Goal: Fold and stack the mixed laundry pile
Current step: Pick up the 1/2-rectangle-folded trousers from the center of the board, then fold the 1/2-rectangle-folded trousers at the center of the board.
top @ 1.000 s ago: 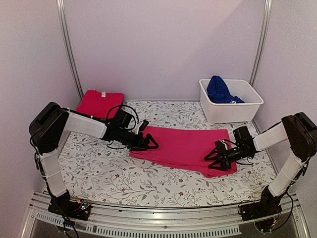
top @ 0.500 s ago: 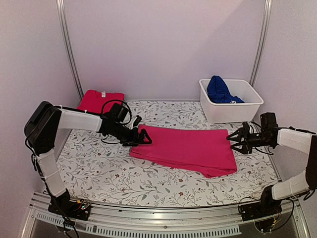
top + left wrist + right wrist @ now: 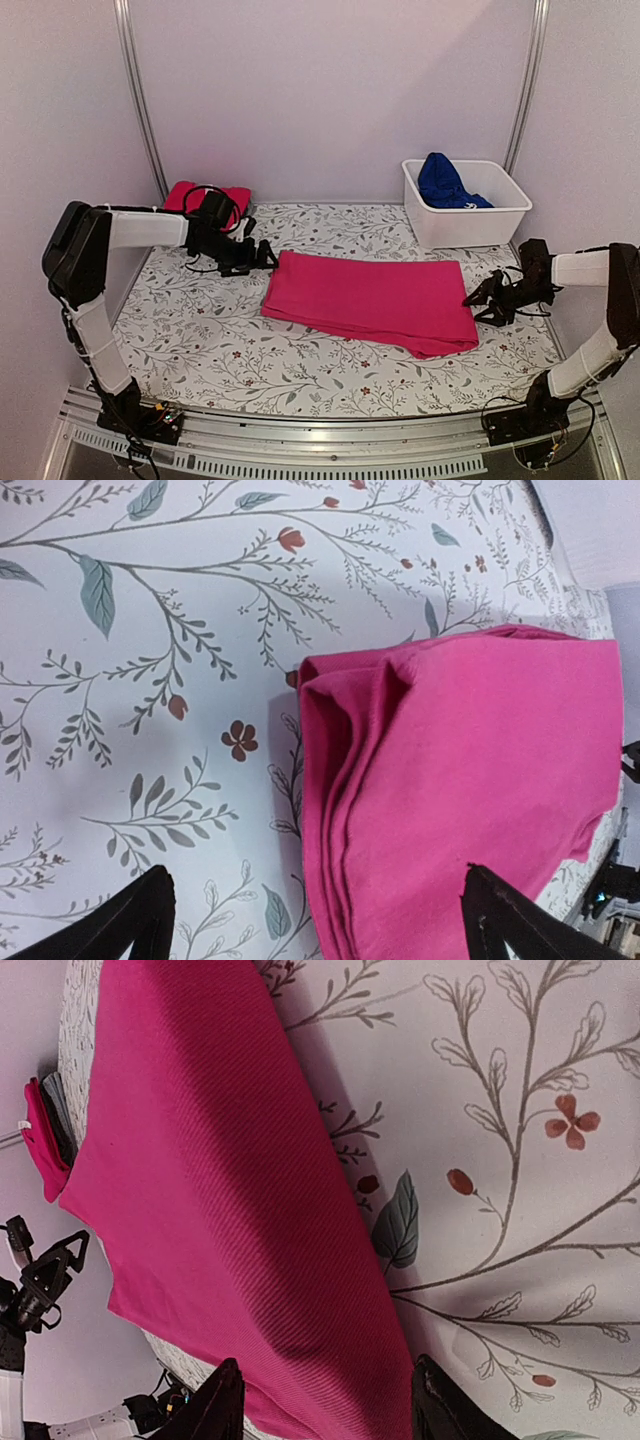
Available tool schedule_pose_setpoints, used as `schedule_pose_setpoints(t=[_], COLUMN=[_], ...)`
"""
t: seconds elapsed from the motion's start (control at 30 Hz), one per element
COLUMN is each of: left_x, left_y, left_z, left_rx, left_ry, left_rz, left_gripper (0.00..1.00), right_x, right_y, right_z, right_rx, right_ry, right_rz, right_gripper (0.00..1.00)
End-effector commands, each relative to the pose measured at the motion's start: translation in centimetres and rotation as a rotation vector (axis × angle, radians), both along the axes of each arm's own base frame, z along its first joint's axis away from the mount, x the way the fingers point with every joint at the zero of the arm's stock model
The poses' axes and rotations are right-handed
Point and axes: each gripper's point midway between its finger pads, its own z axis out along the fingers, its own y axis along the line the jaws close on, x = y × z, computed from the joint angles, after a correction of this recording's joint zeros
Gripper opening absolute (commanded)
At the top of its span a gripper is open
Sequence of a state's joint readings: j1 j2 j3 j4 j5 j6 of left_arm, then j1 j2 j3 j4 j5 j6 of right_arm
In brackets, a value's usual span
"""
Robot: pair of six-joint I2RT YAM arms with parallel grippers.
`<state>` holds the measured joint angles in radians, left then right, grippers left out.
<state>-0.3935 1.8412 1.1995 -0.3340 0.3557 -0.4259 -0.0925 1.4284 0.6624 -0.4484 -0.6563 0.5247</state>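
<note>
The laundry lies apart as separate pieces. A magenta-pink garment (image 3: 370, 298) lies folded flat on the middle of the table, its layered left edge (image 3: 340, 810) showing in the left wrist view. A folded red tee (image 3: 205, 195) sits at the back left. A royal blue garment (image 3: 443, 182) is bunched in the tub. My left gripper (image 3: 266, 258) is open just off the pink garment's left end, its jaws (image 3: 325, 925) straddling that edge. My right gripper (image 3: 477, 301) is open at the pink garment's right end (image 3: 220, 1190), jaws (image 3: 325, 1410) about half open over the cloth edge, holding nothing.
A white plastic tub (image 3: 500, 215) stands at the back right. The floral leaf-patterned cloth (image 3: 230, 350) covers the table. Metal frame posts (image 3: 140, 100) rise at both back corners. The right wrist view catches the red tee (image 3: 40, 1140) and the left gripper (image 3: 45, 1280) far off.
Both grippers have come off the pink garment. The left one drew back to the left and rear. The right one swung from the front right corner out to the right edge.
</note>
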Motion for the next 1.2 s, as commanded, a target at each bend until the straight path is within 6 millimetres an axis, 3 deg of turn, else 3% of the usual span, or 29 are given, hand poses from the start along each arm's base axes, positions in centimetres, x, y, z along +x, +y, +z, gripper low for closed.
schedule_pose_setpoints(t=[0.0,0.23,0.37,0.43,0.53,0.6,0.67,0.73,0.8,1.07,1.17], left_x=[-1.0,-1.5,-2.1,-2.3,-2.5,-2.5,-2.7,-2.9,-3.1,-3.4,-2.9], left_y=[-0.3,-1.6,-1.9,-2.0,-1.9,-1.9,-1.9,-1.9,-2.0,-3.5,-4.9], left_z=[-2.7,-3.4,-3.9,-4.3,-4.8,-4.8,-4.6,-4.3,-4.1,-4.2,-3.7], left_rx=[0.012,-0.07,-0.102,-0.103,-0.1,-0.108,-0.111,-0.119,-0.126,-0.15,-0.197], left_ry=[0.075,0.107,0.127,0.138,0.15,0.152,0.152,0.149,0.145,0.142,0.133], left_rz=[-0.031,-0.039,-0.035,-0.033,-0.025,-0.026,-0.024,-0.019,-0.022,-0.056,-0.077], left_gripper=[1.0,1.0,1.0,1.0,1.0,1.0,1.0,1.0,1.0,1.0,0.99], right_x=[1.7,1.3,2.2,2.8,2.6,2.1,2.2,2.8,3.7,5.7,5.9], right_y=[-0.2,-0.6,1.1,1.3,0.9,-0.1,-2.1,-4.1,-4.7,-2.7,-0.9], right_z=[-0.7,-3.3,-2.1,-1.5,-2.2,-3.0,-2.8,-1.1,0.9,8.6,11.0], right_rx=[-0.03,-0.06,0.061,0.074,0.048,0.002,-0.042,-0.062,-0.083,0.056,0.091], right_ry=[-0.033,0.007,-0.067,-0.088,-0.05,-0.012,-0.009,-0.044,-0.089,-0.244,-0.287], right_rz=[0.064,0.105,0.141,0.13,0.133,0.131,0.105,0.067,0.074,0.111,0.154], right_gripper=[0.52,0.27,0.4,0.4,0.27,0.03,0.0,0.0,0.0,0.0,0.0])
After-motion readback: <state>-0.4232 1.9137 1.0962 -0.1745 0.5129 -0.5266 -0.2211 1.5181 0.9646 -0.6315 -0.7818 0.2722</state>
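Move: The trousers' right edge lies about 2 cm ahead of the right hand, 1 cm to its left and 3 cm below; the white bin stands some 26 cm ahead and 1 cm left. For the left hand, the trousers' left edge is roughly 2 cm back, 2 cm to the right and 6 cm down, the folded stack about 16 cm ahead and 12 cm left. Right hand sinks, pinches the trousers' right edge, lifts about 9 cm, also forward and rightward; open left hand sinks. ##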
